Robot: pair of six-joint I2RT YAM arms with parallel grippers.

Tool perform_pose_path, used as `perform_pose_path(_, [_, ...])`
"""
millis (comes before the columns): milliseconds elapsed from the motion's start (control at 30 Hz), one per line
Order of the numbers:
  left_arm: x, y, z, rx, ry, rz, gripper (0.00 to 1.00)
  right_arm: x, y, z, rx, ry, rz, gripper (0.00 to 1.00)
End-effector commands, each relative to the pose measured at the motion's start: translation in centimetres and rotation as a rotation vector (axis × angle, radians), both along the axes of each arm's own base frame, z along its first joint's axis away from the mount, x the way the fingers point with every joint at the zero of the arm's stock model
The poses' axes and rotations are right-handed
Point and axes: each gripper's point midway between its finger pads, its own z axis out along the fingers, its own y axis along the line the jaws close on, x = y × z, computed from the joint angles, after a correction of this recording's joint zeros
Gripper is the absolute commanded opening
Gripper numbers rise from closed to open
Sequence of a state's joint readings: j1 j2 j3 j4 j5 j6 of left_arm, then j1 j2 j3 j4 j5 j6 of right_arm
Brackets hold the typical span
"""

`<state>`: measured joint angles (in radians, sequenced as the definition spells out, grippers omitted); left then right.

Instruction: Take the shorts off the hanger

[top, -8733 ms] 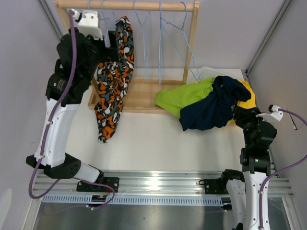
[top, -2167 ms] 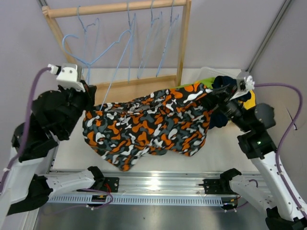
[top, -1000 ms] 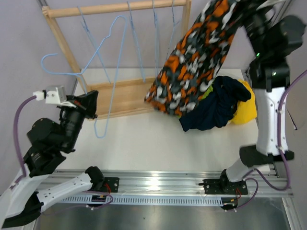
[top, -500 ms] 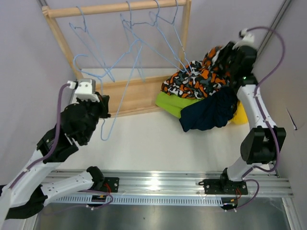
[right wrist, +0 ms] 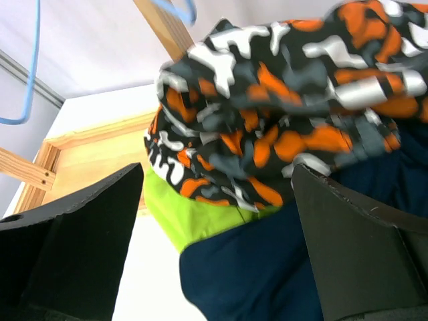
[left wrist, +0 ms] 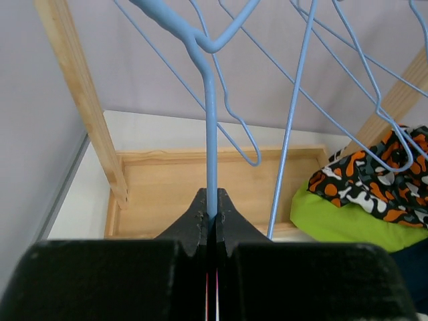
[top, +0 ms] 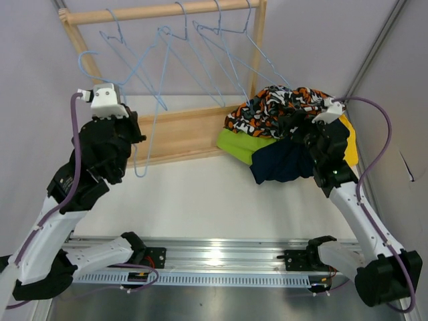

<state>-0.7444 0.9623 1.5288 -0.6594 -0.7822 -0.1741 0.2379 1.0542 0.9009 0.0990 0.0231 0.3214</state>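
Note:
The orange-black-white patterned shorts (top: 281, 107) (right wrist: 281, 100) lie loose on top of a pile at the back right. Under them are the lime green shorts (top: 239, 142) (right wrist: 190, 214), the navy shorts (top: 284, 164) (right wrist: 247, 274) and a yellow pair (top: 349, 148). My right gripper (top: 299, 134) (right wrist: 217, 224) hangs open just in front of the pile, nothing between its fingers (right wrist: 80, 234). My left gripper (top: 134, 136) (left wrist: 210, 202) is shut on the wire of a bare light blue hanger (top: 142, 162) (left wrist: 209, 134), held up beside the rack's left post.
The wooden rack (top: 184, 130) stands at the back of the table, its top bar (top: 167, 11) carrying several bare blue wire hangers (top: 224, 50) that swing at angles. A grey wall closes each side. The rail with the arm bases runs along the near edge.
My right arm came down from high up, laid the patterned shorts on the pile and opened. My left arm raised the bare hanger closer to the rack.

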Motion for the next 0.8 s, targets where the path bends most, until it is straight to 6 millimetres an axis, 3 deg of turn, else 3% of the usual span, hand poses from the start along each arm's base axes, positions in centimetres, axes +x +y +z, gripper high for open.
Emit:
perform_pose_path(0, [0.7,1.2,1.9,0.013,-0.037,0.064,0.0,-1.3,-1.0,-1.3,-0.013,0.009,-0.036,0.99])
perform_pose_path(133, [3.2,0.3,2.2,0.031,-0.027,0.068,0.0,-3.2,-1.3,-2.1,-0.011,0.021,-0.027,1.0])
perform_pose_path(167, [4.5,-0.5,1.6,0.052,-0.005,0.067,0.0,-3.6,-1.3,-2.2,-0.006,0.018,-0.021,1.0])
perform_pose_path(233, [6.0,-0.6,2.6,0.043,-0.021,0.069,0.0,-4.7,-1.2,-2.3,0.013,0.013,-0.003,1.0])
perform_pose_path(267, [7.7,-1.4,1.8,0.071,0.005,0.068,0.0,-5.0,-1.1,-2.3,0.017,0.011,0.002,0.99])
perform_pose_path(300, [8.3,-0.9,3.9,0.051,-0.032,0.084,0.0,-5.4,-1.2,-2.6,0.022,0.02,0.003,0.99])
perform_pose_path(333, [9.1,-1.1,4.0,0.062,-0.029,0.085,0.0,-6.1,-1.2,-2.3,0.026,0.007,0.008,0.99])
perform_pose_path(367, [11.1,-1.9,2.6,0.105,0.02,0.085,0.0,-6.4,-1.3,-2.3,0.028,0.002,0.008,0.99])
perform_pose_path(433, [12.2,-1.8,5.1,0.087,-0.022,0.096,0.0,-7.1,-1.5,-1.7,0.035,-0.024,0.007,1.0])
perform_pose_path(500, [14.6,-2.5,5.0,0.113,-0.009,0.103,0.0,-7.7,-1.3,-2.4,0.029,0.0,0.026,1.0])
perform_pose_path(567, [15.3,-2.3,8.3,0.093,-0.077,0.119,0.0,-8.2,-1.1,-2.8,0.028,0.001,0.045,0.99])
perform_pose_path(600, [17.9,-3.0,6.0,0.134,-0.018,0.124,0.0,-8.3,-1.0,-3.0,0.026,0.007,0.051,0.99])
perform_pose_path(633, [18.9,-3.3,5.7,0.14,-0.01,0.122,0.0,-8.4,-1.0,-3.3,0.025,0.012,0.055,1.0])
perform_pose_path(667, [18.3,-2.6,9.4,0.117,-0.094,0.129,0.0,-8.6,-0.9,-3.7,0.024,0.019,0.063,0.99])
perform_pose_path(767, [21.0,-3.5,8.8,0.157,-0.105,0.132,0.0,-8.9,-0.7,-4.5,0.011,0.032,0.079,0.99])
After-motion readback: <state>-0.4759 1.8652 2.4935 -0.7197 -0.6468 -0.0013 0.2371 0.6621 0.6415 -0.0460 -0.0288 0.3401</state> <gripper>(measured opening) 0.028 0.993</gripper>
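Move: The left hand, holding the bare blue hanger, has its hanging place on the wooden rod some 22 cm ahead, 5 cm to the right and about 13 cm above it. On the rod another empty hanger hangs about 5 cm left of the hand and one about 11 cm right of it, both level with that place. From the open right hand the patterned shorts lie about 12 cm ahead, 2 cm left and 11 cm below, with the navy shorts some 6 cm ahead, 3 cm right and 14 cm below. Forward to the rod, about 20 cm, the left hand carries the bare hanger between its shut fingers, veering slightly right and rising about 5 cm, mostly late, while it rolls left side up some 10 degrees. The empty right hand, fingers still wide open, draws back about 8 cm and sinks a little, away from the patterned shorts. ##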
